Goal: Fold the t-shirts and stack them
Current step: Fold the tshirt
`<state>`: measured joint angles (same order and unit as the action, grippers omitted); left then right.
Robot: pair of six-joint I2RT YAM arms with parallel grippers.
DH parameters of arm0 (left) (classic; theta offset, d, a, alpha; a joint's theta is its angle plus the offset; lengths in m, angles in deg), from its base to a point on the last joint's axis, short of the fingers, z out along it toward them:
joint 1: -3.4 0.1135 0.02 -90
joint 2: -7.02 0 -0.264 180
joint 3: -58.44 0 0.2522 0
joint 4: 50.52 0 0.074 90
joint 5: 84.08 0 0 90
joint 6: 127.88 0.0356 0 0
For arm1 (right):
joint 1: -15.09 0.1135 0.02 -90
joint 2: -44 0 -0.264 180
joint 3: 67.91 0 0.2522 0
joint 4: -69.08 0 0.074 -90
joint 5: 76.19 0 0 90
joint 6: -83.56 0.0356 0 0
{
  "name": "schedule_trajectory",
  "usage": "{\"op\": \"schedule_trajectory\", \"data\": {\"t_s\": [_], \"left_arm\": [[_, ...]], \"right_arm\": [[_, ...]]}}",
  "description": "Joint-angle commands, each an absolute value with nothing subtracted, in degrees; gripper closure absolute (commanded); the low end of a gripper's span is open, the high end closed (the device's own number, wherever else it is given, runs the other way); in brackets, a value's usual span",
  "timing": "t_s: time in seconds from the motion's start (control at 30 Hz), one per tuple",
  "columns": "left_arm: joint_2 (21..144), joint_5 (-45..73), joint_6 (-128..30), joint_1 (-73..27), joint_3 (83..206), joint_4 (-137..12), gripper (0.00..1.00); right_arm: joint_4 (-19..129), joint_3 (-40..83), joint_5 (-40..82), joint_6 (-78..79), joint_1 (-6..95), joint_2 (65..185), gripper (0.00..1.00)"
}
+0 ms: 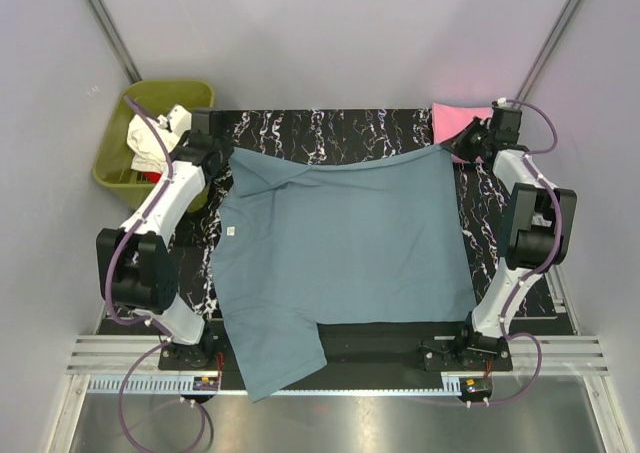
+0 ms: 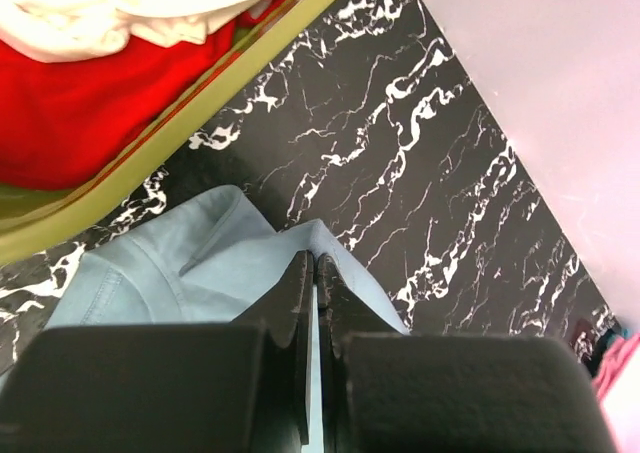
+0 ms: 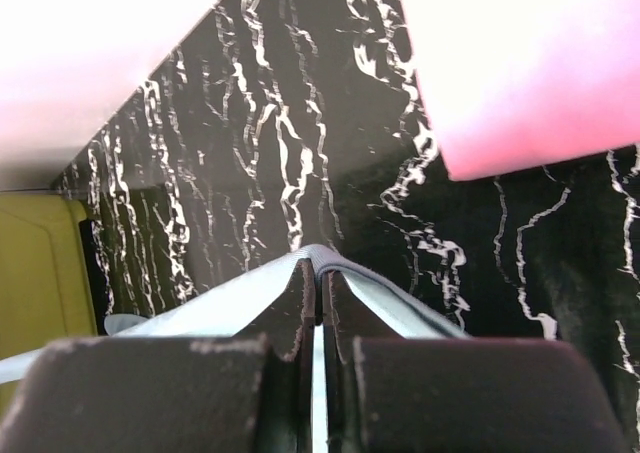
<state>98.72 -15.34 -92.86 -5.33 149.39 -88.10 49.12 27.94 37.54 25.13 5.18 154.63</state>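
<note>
The blue-grey t-shirt (image 1: 340,243) lies spread over the black marbled table (image 1: 330,128), one sleeve hanging over the near edge. My left gripper (image 1: 225,153) is shut on its far left corner, seen in the left wrist view (image 2: 316,263) with cloth (image 2: 180,273) pinched between the jaws. My right gripper (image 1: 455,148) is shut on the shirt's far right corner, seen in the right wrist view (image 3: 318,268) with its hem (image 3: 200,308) folded over the fingertips. The pink t-shirt (image 1: 458,125) lies folded at the far right corner, also in the right wrist view (image 3: 540,63). The cream-white t-shirt (image 1: 155,138) and red t-shirt (image 2: 80,103) lie in the tub.
The olive-green tub (image 1: 125,178) stands on the table's far left corner; its rim (image 2: 180,138) is close to my left gripper. Grey walls close in the back and sides. A metal rail (image 1: 330,373) runs along the near edge.
</note>
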Motion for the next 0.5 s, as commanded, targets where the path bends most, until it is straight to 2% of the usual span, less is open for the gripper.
{"op": "schedule_trajectory", "data": {"t_s": [0.0, 0.23, 0.47], "left_arm": [[99.03, -10.79, -91.14, -4.51, 151.47, -79.74, 1.00], [101.42, -11.75, -90.44, -3.37, 162.46, -100.30, 1.00], [95.53, -8.33, -89.47, -2.05, 158.96, -106.73, 1.00]], "right_arm": [[51.28, 29.35, 40.18, 23.79, 4.28, 155.44, 1.00], [29.50, 39.35, 34.03, 19.66, 3.14, 158.61, 1.00], [20.17, 36.74, 29.37, 17.38, 2.61, 155.02, 1.00]]}}
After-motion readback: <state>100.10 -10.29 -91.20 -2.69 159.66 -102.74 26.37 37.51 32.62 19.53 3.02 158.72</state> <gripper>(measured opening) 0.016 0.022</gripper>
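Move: Both hands already pinch the t-shirt's far edge. The bare table it goes to lies some 18 cm below the left hand and 12 below the right. The t-shirt's middle lies about 20 cm back and 28 right of the left hand, and 25 back and 26 left of the right. The green bin stands roughly 19 cm left of the left hand, 3 ahead; the pink cloth 8 cm right of the right hand, 8 ahead. Hem still pinched, the right hand sinks, backs and goes right about 3 cm each; left rises, then backs. ##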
